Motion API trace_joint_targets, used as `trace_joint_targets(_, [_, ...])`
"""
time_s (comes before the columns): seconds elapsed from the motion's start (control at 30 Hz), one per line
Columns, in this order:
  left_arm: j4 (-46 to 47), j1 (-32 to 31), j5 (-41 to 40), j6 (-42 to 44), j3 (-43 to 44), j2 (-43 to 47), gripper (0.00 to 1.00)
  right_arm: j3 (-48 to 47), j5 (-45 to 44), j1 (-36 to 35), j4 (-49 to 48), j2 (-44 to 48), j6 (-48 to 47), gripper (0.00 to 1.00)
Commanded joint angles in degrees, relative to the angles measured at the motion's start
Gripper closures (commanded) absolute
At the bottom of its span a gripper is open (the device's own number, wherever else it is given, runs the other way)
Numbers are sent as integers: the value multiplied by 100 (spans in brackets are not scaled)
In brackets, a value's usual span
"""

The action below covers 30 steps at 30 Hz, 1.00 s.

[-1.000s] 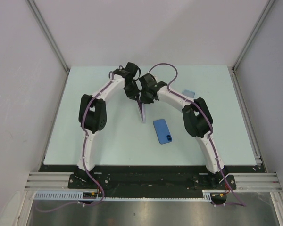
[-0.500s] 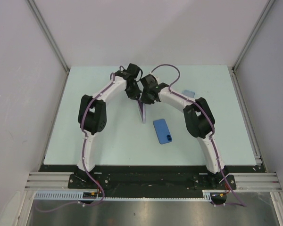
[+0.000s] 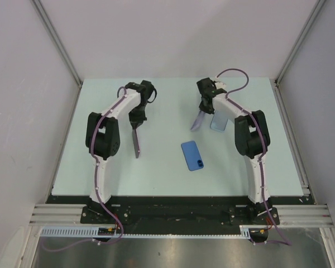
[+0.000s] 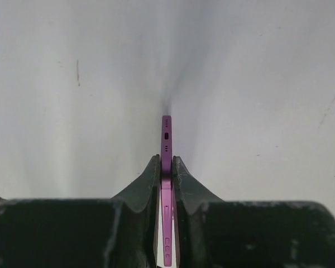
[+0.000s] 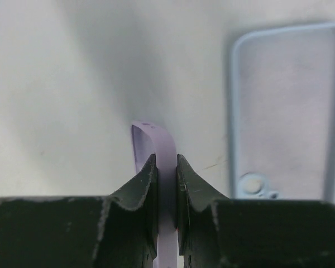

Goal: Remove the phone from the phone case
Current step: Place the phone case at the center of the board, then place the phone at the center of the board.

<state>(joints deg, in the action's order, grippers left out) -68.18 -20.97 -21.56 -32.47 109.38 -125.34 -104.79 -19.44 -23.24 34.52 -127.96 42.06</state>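
The purple phone (image 3: 137, 142) hangs edge-on over the table's left half, pinched in my left gripper (image 3: 135, 121). The left wrist view shows the phone's thin purple edge (image 4: 166, 131) sticking out past the shut left gripper (image 4: 166, 162). The lilac phone case (image 3: 197, 121), with nothing in it, hangs from my right gripper (image 3: 204, 110) over the back right of the table. In the right wrist view the right gripper (image 5: 166, 159) is clamped on the case's wall (image 5: 156, 137). Phone and case are well apart.
A blue phone (image 3: 192, 155) lies flat near the table's middle. A light blue case (image 3: 219, 121) lies flat just right of the lilac one, also seen in the right wrist view as the pale blue case (image 5: 285, 106). White walls surround the table (image 3: 100, 167).
The two grippers were close together at the back centre on one purple item. Now they are apart: the left went left with the phone, the right went right with the case.
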Motion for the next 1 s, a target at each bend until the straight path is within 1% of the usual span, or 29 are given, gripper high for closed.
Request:
trace_joint_targets(0.0, [-424,-83,-226,188,66,273,100,108,-878,-4,248,122,-207,100])
trace_joint_targets(0.07, [-398,-83,-217,171,66,282,100,161,-746,22,160,114,-199,100])
trace_joint_targets(0.17, [-328,-56,-199,197,66,299,100,275,-237,153,-95,96,-243,100])
trace_joint_targets(0.23, [-284,-4,-138,197,57,317,100,266,-148,215,-173,96,-277,100])
trace_joint_targets(0.33, [-134,84,29,232,-13,378,100,337,246,355,-489,87,-400,100])
trace_joint_targets(0.37, [-56,102,99,293,-13,431,100,328,448,408,-516,61,-401,94])
trace_joint_targets(0.4, [-3,128,152,320,-31,475,100,311,511,452,-534,61,-418,85])
trace_joint_targets(0.43, [59,181,318,355,-75,527,100,302,555,487,-543,52,-462,73])
trace_joint_targets(0.47, [268,216,458,460,-127,667,100,267,503,575,-482,69,-471,52])
trace_joint_targets(0.53, [550,295,766,592,-363,870,100,223,450,637,-394,148,-532,38])
trace_joint_targets(0.57, [752,313,968,671,-409,940,100,196,372,715,-342,183,-585,30])
trace_joint_targets(0.63, [999,383,1258,759,-619,1178,99,152,275,803,-192,350,-629,27])
trace_joint_targets(0.67, [1191,418,1608,829,-663,1248,100,170,222,830,-174,455,-655,27])
trace_joint_targets(0.73, [1499,506,2048,909,-917,1468,100,248,178,936,-139,824,-717,26])
trace_joint_targets(0.8, [1930,559,2716,979,-1085,1617,100,468,99,997,-121,1105,-831,25])
trace_joint_targets(0.83, [2106,620,2980,1058,-1321,1783,100,590,72,1006,-121,1472,-875,25])
trace_joint_targets(0.87, [2464,655,3235,1102,-1445,1854,100,853,72,1032,-139,1641,-928,24])
trace_joint_targets(0.9, [2642,708,3907,1128,-1577,1907,100,1038,81,1076,-148,1860,-989,24])
trace_joint_targets(0.97, [2984,840,4360,1155,-1858,1917,100,1363,133,1120,-130,2414,-1016,23])
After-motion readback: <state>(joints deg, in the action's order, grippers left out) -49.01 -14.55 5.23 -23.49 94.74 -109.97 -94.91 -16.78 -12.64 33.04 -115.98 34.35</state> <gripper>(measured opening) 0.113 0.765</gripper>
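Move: The spot for the phone case in my right hand is about 6 cm back from that hand, level with it sideways and some 4 cm lower. The pale blue case lies about 5 cm back and 8 cm right of the hand; the blue phone lies roughly 24 cm back and 6 cm left. From my left hand, which holds the bare phone, the blue phone is about 15 cm back and 28 cm right; the case's spot is 2 cm farther out and 33 cm right. Still pinching the phone case by its edge, my right hand slips about 3 cm to the right and pauses, then opens wide and lets go beside the pale blue case, carries on right to about 10 cm in all and rises some 4 cm clear. My left hand keeps the phone, mostly waits, then lifts about 4 cm and goes 3 cm right, its fingertips swinging some 30 degrees to the right. ##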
